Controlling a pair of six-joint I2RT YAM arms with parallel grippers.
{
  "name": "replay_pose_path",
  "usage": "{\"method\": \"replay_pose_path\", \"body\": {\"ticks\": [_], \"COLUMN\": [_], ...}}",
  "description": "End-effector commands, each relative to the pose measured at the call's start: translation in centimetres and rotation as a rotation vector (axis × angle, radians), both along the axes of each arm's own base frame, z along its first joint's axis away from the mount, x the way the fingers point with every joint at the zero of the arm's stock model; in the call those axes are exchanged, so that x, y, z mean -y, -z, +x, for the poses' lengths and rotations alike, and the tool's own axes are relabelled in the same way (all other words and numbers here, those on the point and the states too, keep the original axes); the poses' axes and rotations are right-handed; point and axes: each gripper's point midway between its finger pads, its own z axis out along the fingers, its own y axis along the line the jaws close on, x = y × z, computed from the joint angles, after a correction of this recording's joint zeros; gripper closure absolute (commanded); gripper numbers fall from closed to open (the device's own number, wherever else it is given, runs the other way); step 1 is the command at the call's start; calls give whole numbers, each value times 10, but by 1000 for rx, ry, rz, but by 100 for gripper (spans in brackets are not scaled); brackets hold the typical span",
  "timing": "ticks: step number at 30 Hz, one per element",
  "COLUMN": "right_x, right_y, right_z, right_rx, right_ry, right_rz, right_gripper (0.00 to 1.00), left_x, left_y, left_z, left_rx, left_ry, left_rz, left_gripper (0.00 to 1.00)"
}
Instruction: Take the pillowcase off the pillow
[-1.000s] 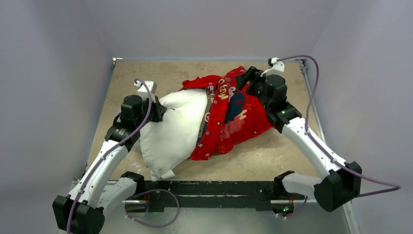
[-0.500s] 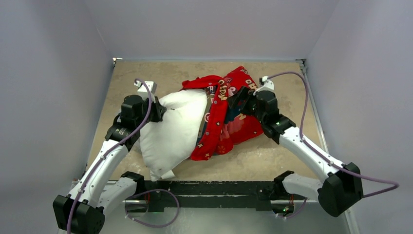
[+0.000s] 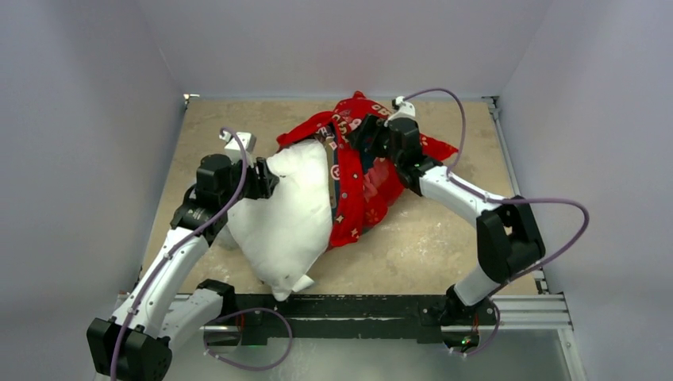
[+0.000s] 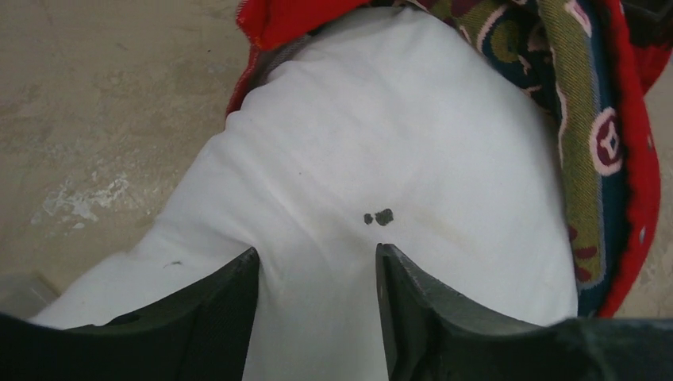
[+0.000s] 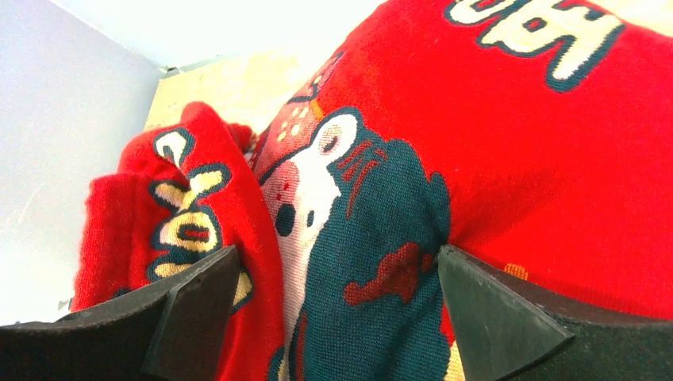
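The white pillow (image 3: 292, 218) lies left of centre on the table, its far right end still inside the red pillowcase (image 3: 363, 184). The pillowcase is bunched toward the back, its inner dark patterned side showing along the pillow's edge. My left gripper (image 3: 266, 176) is at the pillow's upper left side. In the left wrist view its jaws (image 4: 317, 258) stand apart with white pillow (image 4: 381, 143) fabric bulging between them, red pillowcase (image 4: 631, 171) at the right. My right gripper (image 3: 363, 132) presses into the top of the pillowcase, and its jaws (image 5: 337, 258) are wide open against the printed cloth (image 5: 516, 143).
A tan tabletop (image 3: 444, 238) is boxed in by pale walls on three sides. A black rail (image 3: 357, 305) runs along the near edge between the arm bases. The right arm's purple cable (image 3: 555, 206) loops over the table's right side.
My left jaws have opened from a tight pinch on the pillow. My right arm swung left and lower, pushing the pillowcase left; the pillow's near end slid right.
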Motion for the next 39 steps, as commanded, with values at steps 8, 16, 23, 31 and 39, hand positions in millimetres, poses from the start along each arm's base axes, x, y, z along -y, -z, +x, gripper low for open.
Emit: {"method": "replay_pose_path", "body": {"ticks": [8, 16, 23, 31, 39], "right_x": [5, 29, 32, 20, 18], "right_y": [-56, -62, -68, -28, -8], "right_z": [-1, -59, -112, -164, -172], "right_rx": [90, 29, 51, -56, -89], "right_ry": [26, 28, -100, -275, -307], "right_rz": [28, 91, 128, 184, 172], "right_gripper": [2, 1, 1, 3, 4], "left_x": [39, 90, 125, 137, 136], "left_y": [-40, -40, -6, 31, 67], "left_z": [-14, -42, -80, -116, -129], "left_rx": [102, 19, -97, -152, -233], "left_ry": [164, 202, 216, 121, 116], "left_rz": [-64, -49, 137, 330, 417], "left_gripper": [12, 1, 1, 1, 1]}}
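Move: The pillow's side edge beside the pillowcase's near hem corner is about 13 cm back, 14 cm right and 14 cm below the half-open left hand; the corner itself is 1 cm farther right. The white pillow's middle is roughly 6 cm back and 3 cm right of that hand. For the right hand, the near half of the turned-back red hem is about 19 cm straight back and 14 cm down, with the pillow's middle 12 cm left of that hem. The pillow is left free as the left fingers open from half to wide; that hand rises slightly, sweeps right and back some 20 cm over the pillow towards its edge by the hem corner, then sinks and rolls its left side up. The right hand nudges about 2 cm farther forward at the pillowcase, lifts and draws back nearly 20 cm over it, then lowers to about its starting height above the near hem, wide open and turning about 15 degrees counter-clockwise. ##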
